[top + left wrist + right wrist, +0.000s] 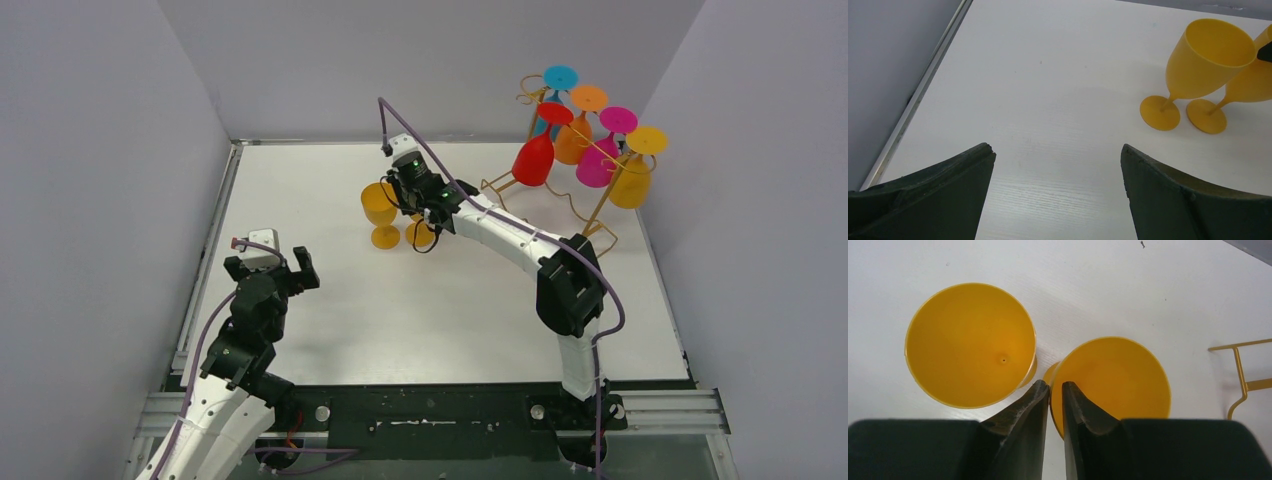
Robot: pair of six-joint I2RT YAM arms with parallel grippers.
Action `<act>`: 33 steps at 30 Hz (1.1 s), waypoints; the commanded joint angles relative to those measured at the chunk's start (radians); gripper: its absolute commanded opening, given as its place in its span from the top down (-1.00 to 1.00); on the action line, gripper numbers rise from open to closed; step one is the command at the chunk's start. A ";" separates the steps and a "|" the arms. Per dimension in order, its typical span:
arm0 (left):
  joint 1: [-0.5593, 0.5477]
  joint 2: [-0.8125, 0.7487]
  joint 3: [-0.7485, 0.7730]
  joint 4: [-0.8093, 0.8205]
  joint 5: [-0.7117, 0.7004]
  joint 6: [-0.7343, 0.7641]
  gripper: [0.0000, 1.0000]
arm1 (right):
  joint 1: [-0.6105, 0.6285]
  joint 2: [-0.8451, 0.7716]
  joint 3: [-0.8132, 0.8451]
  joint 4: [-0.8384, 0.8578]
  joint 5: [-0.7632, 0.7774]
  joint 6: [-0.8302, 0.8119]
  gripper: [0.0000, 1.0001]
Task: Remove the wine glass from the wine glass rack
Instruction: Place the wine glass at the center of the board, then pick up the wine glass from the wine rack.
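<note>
Two yellow wine glasses stand upright and side by side on the white table, one on the left [970,342] [380,205] and one on the right [1113,375]. My right gripper [1055,384] [425,215] hangs over them, its jaws a narrow gap apart. They straddle the right glass's near rim, and the inner finger is just clear of it. The gold wine glass rack [560,190] stands at the back right with several coloured glasses hanging upside down from it. My left gripper [1057,147] [275,268] is wide open and holds nothing, near the front left.
Grey walls close in the table on the left, back and right. A metal rail [918,95] runs along the left edge. A corner of the rack's wire base [1240,375] lies to the right of the standing glasses.
</note>
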 commanded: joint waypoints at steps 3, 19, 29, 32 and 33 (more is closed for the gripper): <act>0.010 0.001 -0.003 0.058 0.009 0.009 -0.90 | 0.010 -0.015 0.075 -0.005 0.048 -0.023 0.61; 0.020 0.008 -0.005 0.065 0.019 0.004 -0.90 | 0.013 -0.199 0.075 0.010 0.009 -0.001 0.47; 0.028 0.008 -0.007 0.069 0.030 0.001 -0.90 | -0.169 -0.472 -0.030 0.084 0.096 0.157 -0.17; 0.030 0.005 -0.007 0.071 0.035 0.000 -0.90 | -0.400 -0.499 -0.026 0.024 -0.196 0.371 -0.22; 0.031 0.004 -0.007 0.069 0.036 0.000 -0.90 | -0.455 -0.506 -0.028 0.015 -0.262 0.415 -0.23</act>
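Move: The right hand sits at the near-left rim of the wine glass just set on the board, fingers astride its wall; the glass's middle is about 3 cm to the right, 2 cm ahead and 6 cm lower. The other standing glass is some 5 cm left and 1 cm ahead, equally low. The red glass on the rack hangs roughly 25 cm right, 10 cm ahead, near hand height. From the left hand, the placed glass lies about 17 cm ahead, 29 cm right and 11 cm below. The right hand eases straight up a couple of centimetres from the rim of the standing wine glass, its already slack fingers slowly spreading, then climbs fast to about 24 cm above its start, clear of both glasses. As it climbs it swings some 13 cm to the right, mostly at the very end, while the fingers open to past half and the wrist tips its fingertips up, rolls its left side up about 25 degrees and turns a little clockwise. ##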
